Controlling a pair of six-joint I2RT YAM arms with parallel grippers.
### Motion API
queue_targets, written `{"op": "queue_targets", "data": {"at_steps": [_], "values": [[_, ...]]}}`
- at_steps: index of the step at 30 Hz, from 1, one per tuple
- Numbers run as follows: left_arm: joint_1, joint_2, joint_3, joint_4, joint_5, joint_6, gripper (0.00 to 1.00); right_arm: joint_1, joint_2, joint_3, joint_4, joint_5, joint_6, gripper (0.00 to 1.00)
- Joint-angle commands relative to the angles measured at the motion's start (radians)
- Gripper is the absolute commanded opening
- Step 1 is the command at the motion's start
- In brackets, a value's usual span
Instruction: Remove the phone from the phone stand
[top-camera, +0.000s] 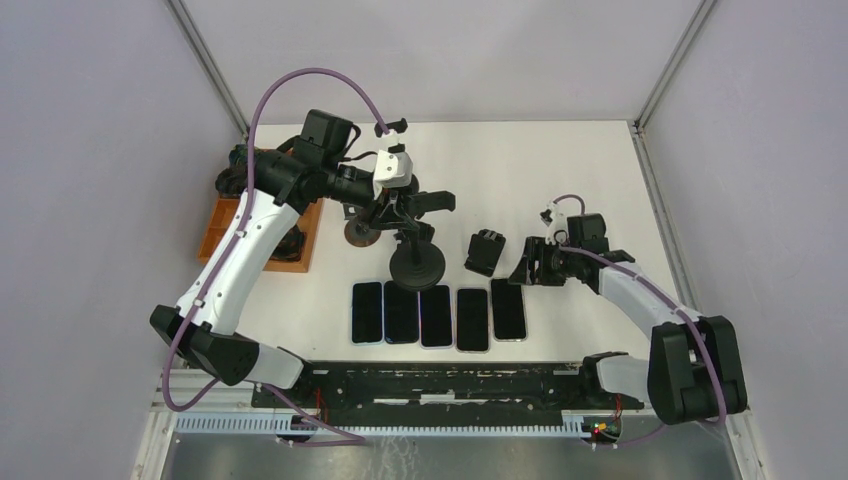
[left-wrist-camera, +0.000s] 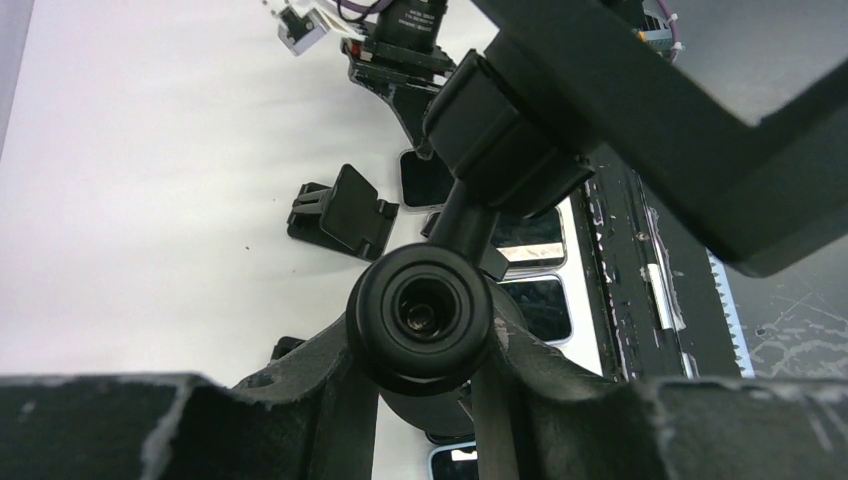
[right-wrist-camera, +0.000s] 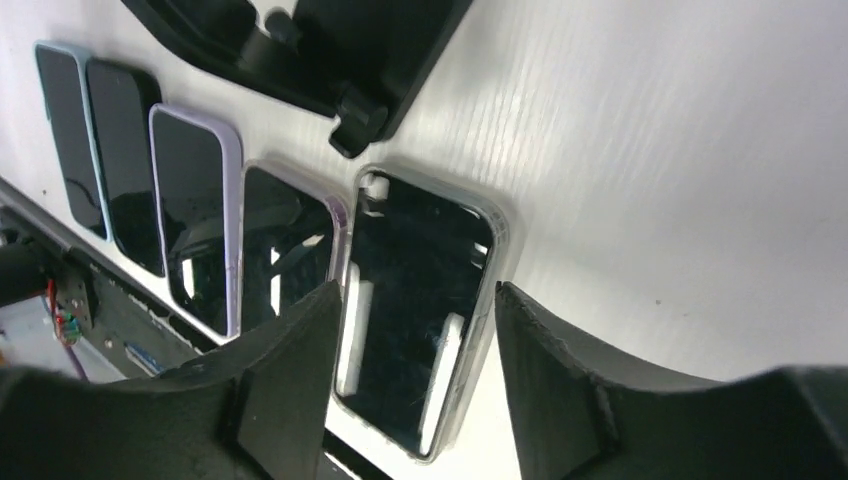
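Note:
A black phone stand (top-camera: 417, 262) with a round base and a jointed arm is held up over the table's middle. My left gripper (top-camera: 395, 212) is shut on its round black knob (left-wrist-camera: 420, 312), with a finger pressed on each side. Its clamp bracket (left-wrist-camera: 650, 130) shows no phone. Several phones lie flat in a row at the front. My right gripper (top-camera: 527, 268) is open, its jaws just above the rightmost phone (top-camera: 508, 308). In the right wrist view that clear-cased phone (right-wrist-camera: 420, 250) lies flat between my spread fingers (right-wrist-camera: 300, 350), untouched.
A small black folding stand (top-camera: 485, 252) sits just behind the phone row; it also shows in the right wrist view (right-wrist-camera: 340, 50). An orange tray (top-camera: 228, 230) is at the left under my left arm. A round brown disc (top-camera: 360, 235) lies beside the tray.

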Motion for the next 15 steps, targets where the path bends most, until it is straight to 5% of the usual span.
{"op": "queue_targets", "data": {"at_steps": [1,4,7,15], "values": [[0.004,-0.031,0.012,0.068,0.058,-0.031,0.02,-0.001,-0.082,0.106,-0.032,0.133,-0.006,0.7],[0.004,-0.031,0.006,0.068,0.054,-0.028,0.02,-0.002,-0.173,0.188,-0.067,0.185,0.006,0.89],[0.003,-0.028,0.0,0.069,0.054,-0.019,0.02,-0.002,-0.244,0.296,-0.073,0.122,0.046,0.98],[-0.005,-0.024,-0.025,-0.017,0.012,0.118,0.02,0.192,-0.347,0.446,0.298,-0.166,0.359,0.98]]}}
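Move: The phone just laid down, right-hand one of the row of five, has its middle roughly 6 cm back and 6 cm left of the right hand and 4 cm below it; the next phone lies some 8 cm left of it. The empty small stand is about 6 cm ahead and 11 cm left of that hand. The head of the tall stand held up by the left hand is about 5 cm ahead, 23 cm left and 28 cm above. From the left hand that phone lies around 12 cm back, 24 cm right and 32 cm below. The right hand leaves the laid phone and climbs fast, some 26 cm straight up for the most part, swinging about 5 cm forward on the way and then easing back and left, so that it ends closer to the raised stand's head. As it rises its already parted fingers spread to nearly full width and the wrist tips up by about 40 degrees, from pointing steeply down to reaching left across the table, while the left hand keeps its grip on the tall stand and begins to sink, by roughly 1 cm. ##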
